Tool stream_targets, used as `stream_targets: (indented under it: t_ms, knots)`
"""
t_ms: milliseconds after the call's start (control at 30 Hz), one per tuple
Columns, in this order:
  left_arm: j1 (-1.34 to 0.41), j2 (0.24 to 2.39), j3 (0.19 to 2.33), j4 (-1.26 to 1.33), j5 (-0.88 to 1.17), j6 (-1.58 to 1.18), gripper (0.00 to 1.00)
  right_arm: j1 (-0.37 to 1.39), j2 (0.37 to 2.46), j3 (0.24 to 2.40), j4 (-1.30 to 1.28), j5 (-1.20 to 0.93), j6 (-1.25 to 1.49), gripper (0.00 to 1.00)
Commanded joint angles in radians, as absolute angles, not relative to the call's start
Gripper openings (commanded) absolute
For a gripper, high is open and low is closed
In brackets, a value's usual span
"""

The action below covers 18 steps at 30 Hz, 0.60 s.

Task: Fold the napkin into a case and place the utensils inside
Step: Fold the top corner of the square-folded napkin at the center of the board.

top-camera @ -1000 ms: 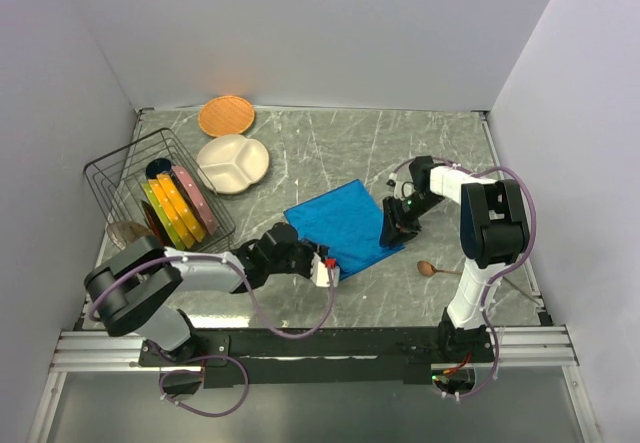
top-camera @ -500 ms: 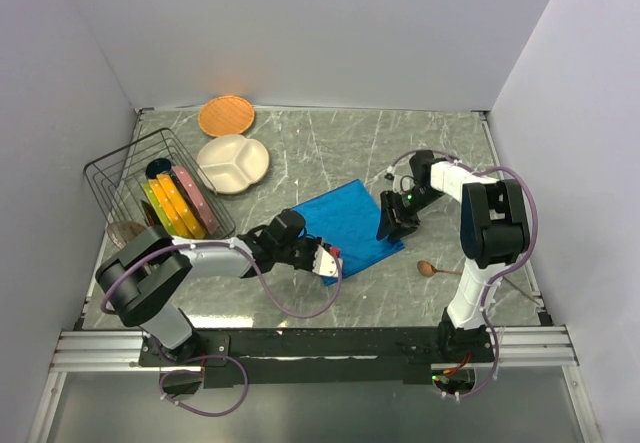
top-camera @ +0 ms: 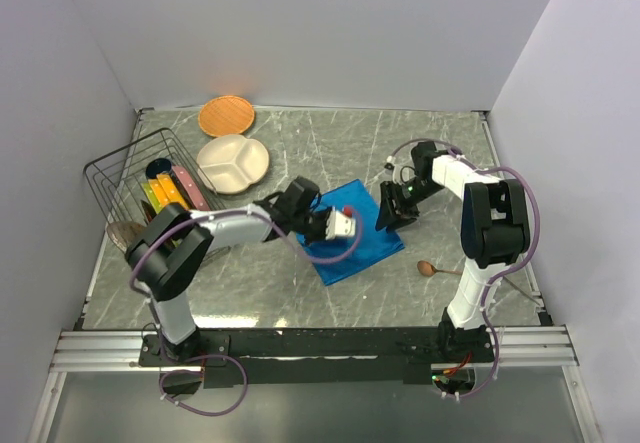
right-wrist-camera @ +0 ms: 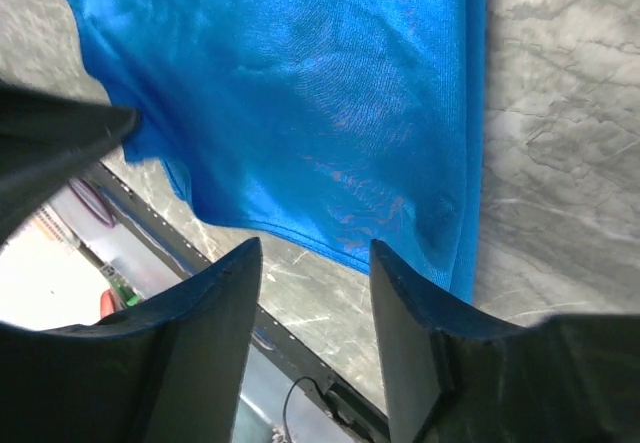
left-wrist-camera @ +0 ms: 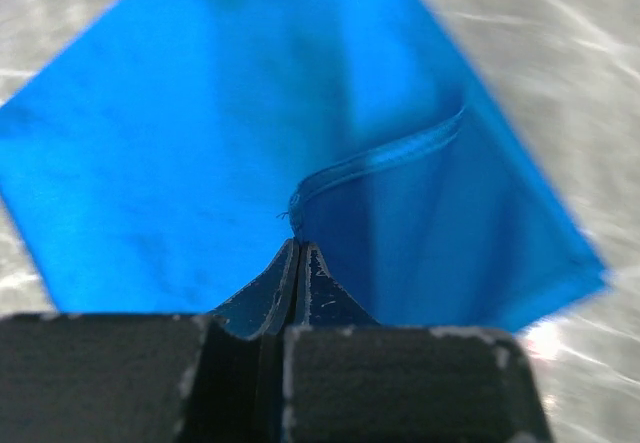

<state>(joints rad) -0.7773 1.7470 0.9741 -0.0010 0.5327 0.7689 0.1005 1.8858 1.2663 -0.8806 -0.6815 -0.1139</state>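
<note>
The bright blue napkin point(top-camera: 362, 247) lies as a folded diamond at the table's middle. My left gripper point(top-camera: 345, 225) hangs over its centre, shut on a corner of the cloth's upper layer. In the left wrist view the pinched hem sits right at the closed tips point(left-wrist-camera: 297, 246), and the napkin point(left-wrist-camera: 150, 143) fills the frame. My right gripper point(top-camera: 390, 218) is open at the napkin's right edge. Its wrist view shows the spread gripper point(right-wrist-camera: 310, 253) just off the napkin's point(right-wrist-camera: 300, 93) hem, holding nothing. A brown wooden spoon point(top-camera: 427, 268) lies on the table to the right of the napkin.
A wire rack point(top-camera: 120, 168) holding colourful flat plates stands at the left. A white divided plate point(top-camera: 232, 161) and an orange round plate point(top-camera: 226, 115) sit behind it. The right arm's base and a cable are near the spoon.
My left gripper has shut on the napkin's near-left corner. My right gripper has opened wider and shifted slightly back.
</note>
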Motion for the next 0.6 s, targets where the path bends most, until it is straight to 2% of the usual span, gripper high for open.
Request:
stream_targets:
  t_ms: [0, 100, 167, 567]
  knots:
    - [-0.726, 1.828, 1.127, -0.093, 0.592, 0.675, 0.01, 0.081, 1.876, 1.315, -0.894, -0.663, -0.115, 0.44]
    - [-0.712, 1.879, 1.199, -0.11, 0.587, 0.649, 0.01, 0.068, 1.879, 1.313, -0.888, -0.65, -0.103, 0.35]
    - [-0.698, 1.919, 1.252, -0.118, 0.581, 0.635, 0.01, 0.06, 1.872, 1.316, -0.884, -0.653, -0.095, 0.33]
    - [-0.669, 2.081, 1.442, -0.132, 0.523, 0.634, 0.01, 0.04, 1.89, 1.339, -0.893, -0.641, -0.098, 0.35]
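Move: My left hand already pinches a corner of the napkin's top layer. The laying spot, past the napkin's middle, is about 9 cm ahead, 2 cm right and 3 cm below. Around it, level with it in height, the napkin's far corner is 13 cm ahead and 8 cm right of my left hand, its left corner 6 cm ahead and 9 cm left, its near corner 9 cm back, straight behind. From my right hand the spot is roughly 5 cm ahead, 13 cm left. Keeping my fingers shut on the corner, I sweep my left hand forward over the napkin about 9 cm, drifting a little right, rising slightly and then sinking near the end, while the wrist turns some 10 degrees counter-clockwise. Beside the right edge, my right hand half closes its fingers and eases 2 to 3 cm right and forward, away from the napkin's middle. ##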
